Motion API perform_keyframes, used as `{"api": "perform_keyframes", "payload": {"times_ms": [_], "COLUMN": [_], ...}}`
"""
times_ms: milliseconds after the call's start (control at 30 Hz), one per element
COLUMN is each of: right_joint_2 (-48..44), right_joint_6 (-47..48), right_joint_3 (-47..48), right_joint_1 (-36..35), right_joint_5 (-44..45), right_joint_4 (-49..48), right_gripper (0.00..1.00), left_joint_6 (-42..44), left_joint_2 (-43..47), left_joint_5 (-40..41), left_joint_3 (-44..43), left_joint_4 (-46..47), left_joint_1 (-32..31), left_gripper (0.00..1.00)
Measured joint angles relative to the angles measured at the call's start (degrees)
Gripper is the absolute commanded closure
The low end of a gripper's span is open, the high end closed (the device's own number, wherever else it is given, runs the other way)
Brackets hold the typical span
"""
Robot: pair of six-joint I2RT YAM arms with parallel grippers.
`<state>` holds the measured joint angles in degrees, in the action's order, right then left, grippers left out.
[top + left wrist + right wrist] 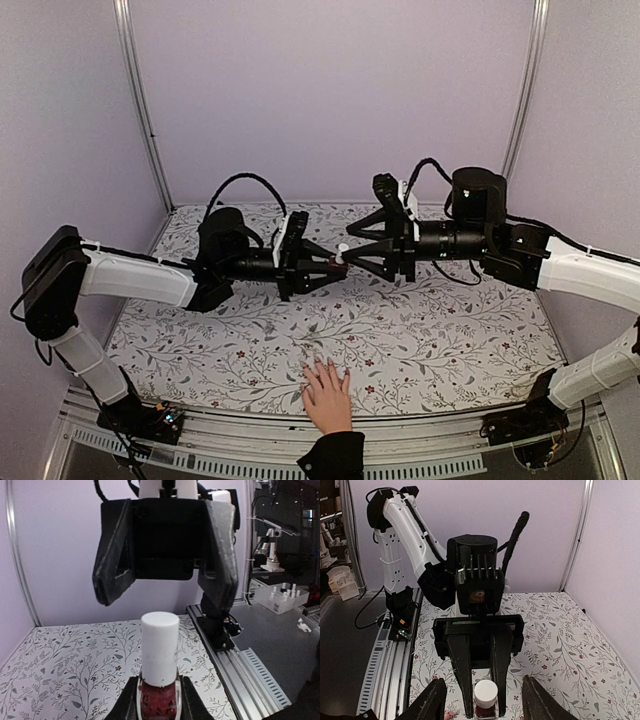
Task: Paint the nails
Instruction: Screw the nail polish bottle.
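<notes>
A small dark-red bottle (159,704) with a white cap (160,647) is held level above the mat, with my left gripper (159,681) shut on its glass body. My right gripper (486,702) faces it with its fingers (433,700) spread wide on either side of the cap, not touching it. In the top view the two grippers meet mid-air, the left gripper (333,265) and the right gripper (352,252) tip to tip. A human hand (328,398) with a black cuff lies palm down at the near edge. Its nails (332,369) are too small to make out.
A floral mat (440,330) covers the table. Purple walls with metal corner posts (140,100) close in the back and sides. A metal rail (250,450) runs along the front, carrying both arm bases. The hand lies well below and in front of both grippers.
</notes>
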<state>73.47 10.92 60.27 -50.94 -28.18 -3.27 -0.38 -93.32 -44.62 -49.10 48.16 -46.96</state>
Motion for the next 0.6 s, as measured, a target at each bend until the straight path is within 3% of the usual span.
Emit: {"api": "perform_keyframes", "payload": {"times_ms": [233, 433, 600], "right_joint_2": [2.1, 3.5, 5.2], "right_joint_6": [3.1, 4.2, 5.2], "right_joint_3": [2.3, 2.8, 4.4], "right_joint_1": [0.0, 0.0, 0.0], "right_joint_5": [-6.8, -9.9, -11.5], "right_joint_4": [3.7, 5.7, 6.9], "right_gripper": [0.55, 0.63, 0.81], "left_joint_6": [-4.0, -6.6, -7.8], "left_joint_2": [-2.1, -3.5, -3.8], "left_joint_5": [-11.6, -16.0, -16.9], "left_joint_3": [-2.2, -2.7, -3.5], "left_joint_4": [1.3, 2.7, 3.2], "left_joint_1": [0.0, 0.0, 0.0], "left_gripper": [1.00, 1.00, 1.00]}}
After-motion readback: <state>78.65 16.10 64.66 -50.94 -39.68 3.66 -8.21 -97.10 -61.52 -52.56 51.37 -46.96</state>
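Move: The white cap, upright on the red bottle still in the left fingers, is about 3 cm straight above the left hand point. From the right hand it lies some 3 cm to the left, 1 cm ahead and 3 cm lower; the red bottle is directly beneath the cap, about 6 cm below the right hand. The person's hand rests on the table roughly 17 cm back and 26 cm below the left hand, 1 cm to its left. The bottle and its cap are carried back about 4 cm by the left hand, which keeps its pinch and turns some 15 degrees clockwise. The right hand follows back about 2.5 cm while sinking 2 cm and easing left onto the cap, turning roughly 10 degrees counter-clockwise, its open fingers narrowing to about half their gap on either side of the cap; a grip can't yet be made out. ##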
